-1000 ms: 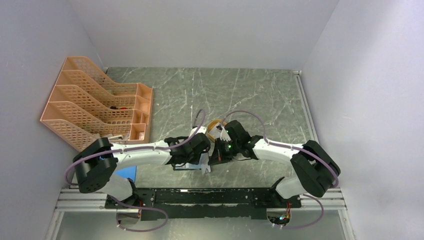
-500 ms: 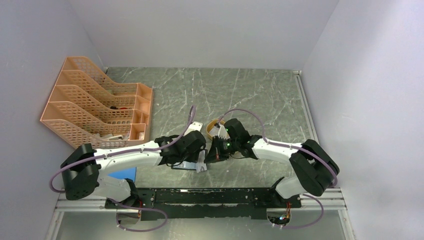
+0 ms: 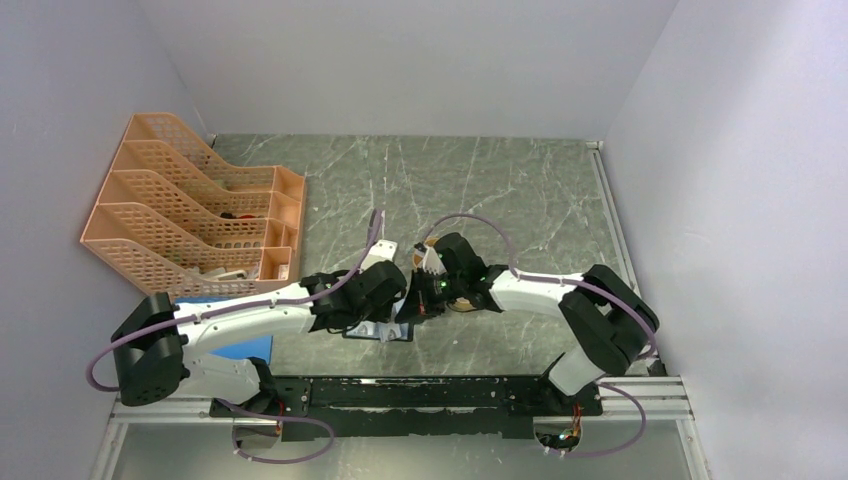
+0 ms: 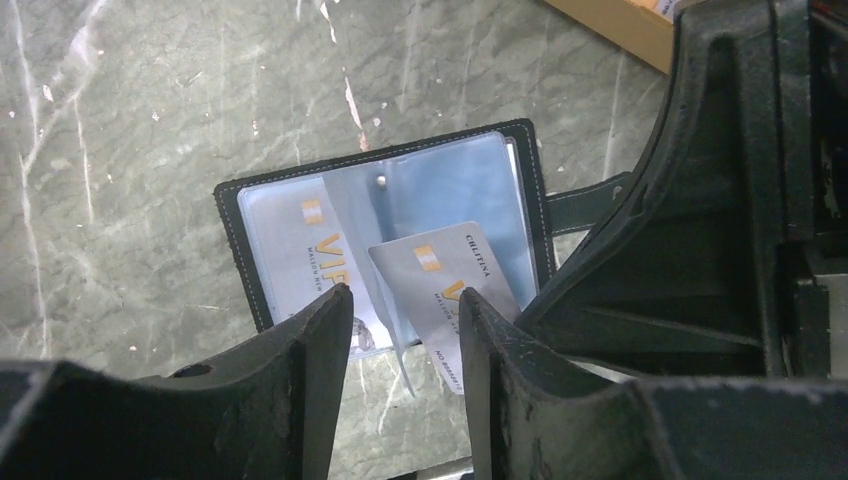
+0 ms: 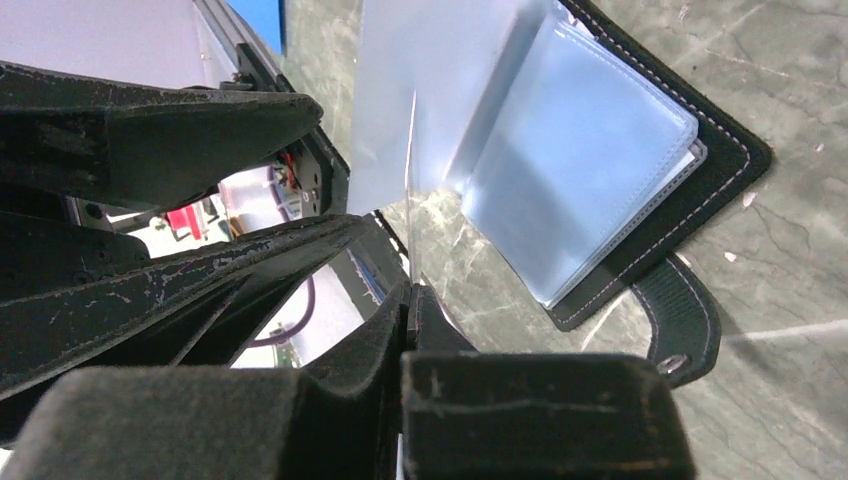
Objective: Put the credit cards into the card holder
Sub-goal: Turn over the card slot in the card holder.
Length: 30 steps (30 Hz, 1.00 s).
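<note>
The card holder (image 4: 235, 240) lies open and flat on the table, black outside with bluish clear pockets inside. One white credit card (image 4: 305, 250) with gold print sits in its left pocket. My right gripper (image 5: 411, 292) is shut on a second credit card (image 4: 440, 280), held tilted with its far end over the holder's right half. In the right wrist view that card shows edge-on (image 5: 411, 180) beside a raised clear pocket page (image 5: 440, 90). My left gripper (image 4: 402, 295) hovers open just in front of the holder's near edge, with the tip of a clear page and the second card's near end showing between its fingers.
An orange mesh file rack (image 3: 190, 215) stands at the back left. A flat blue pad (image 3: 245, 346) lies under the left arm near the front edge. The holder's snap tab (image 5: 685, 330) sticks out to one side. Both arms crowd together at the table's middle front.
My left gripper has opened wider and has risen. The right gripper has moved left with the card, over the open holder.
</note>
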Each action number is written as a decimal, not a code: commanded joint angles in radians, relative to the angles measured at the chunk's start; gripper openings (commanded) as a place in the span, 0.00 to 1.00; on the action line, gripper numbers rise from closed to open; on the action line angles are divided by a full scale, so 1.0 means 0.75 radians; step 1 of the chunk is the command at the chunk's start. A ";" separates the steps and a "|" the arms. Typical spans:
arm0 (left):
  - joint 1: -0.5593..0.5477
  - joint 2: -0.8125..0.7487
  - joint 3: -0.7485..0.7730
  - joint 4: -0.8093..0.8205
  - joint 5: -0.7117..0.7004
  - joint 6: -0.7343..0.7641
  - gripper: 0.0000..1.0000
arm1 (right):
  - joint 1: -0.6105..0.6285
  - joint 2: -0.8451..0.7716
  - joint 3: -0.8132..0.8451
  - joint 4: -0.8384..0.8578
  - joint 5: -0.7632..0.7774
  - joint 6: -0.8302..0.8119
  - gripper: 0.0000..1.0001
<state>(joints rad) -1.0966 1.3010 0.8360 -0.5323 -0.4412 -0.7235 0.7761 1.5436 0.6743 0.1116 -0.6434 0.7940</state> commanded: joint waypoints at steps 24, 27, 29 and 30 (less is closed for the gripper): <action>0.188 0.054 -0.282 0.064 -0.068 -0.041 0.16 | 0.035 -0.021 -0.058 0.077 0.174 0.121 0.00; 0.190 0.014 -0.293 0.049 -0.072 -0.075 0.15 | 0.033 0.001 -0.055 0.115 0.160 0.142 0.00; 0.191 -0.045 -0.299 0.035 -0.076 -0.105 0.17 | 0.033 0.010 -0.055 0.127 0.162 0.151 0.00; 0.190 -0.079 -0.304 0.025 -0.077 -0.122 0.19 | 0.033 0.011 -0.056 0.135 0.161 0.153 0.00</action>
<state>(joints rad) -0.9627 1.3094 0.6369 -0.4759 -0.4702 -0.7624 0.8043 1.5391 0.6388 0.1501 -0.5335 0.8810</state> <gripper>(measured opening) 0.168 0.008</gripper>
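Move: The upright card slot is about 2 cm ahead of the left hand, straight in line sideways and some 3 cm below it. The card holder's left half, where the slot will lie, is centred 5 cm left, 2 cm ahead and 7 cm below; the credit card held by the right hand is 3 cm right, 1 cm ahead and 4 cm below. From the right hand the slot is 5 cm left, level with it fore and aft, 2 cm down. Left hand sweeps about 7 cm left and 6 cm down onto the holder's left side, fingers closing partway. ##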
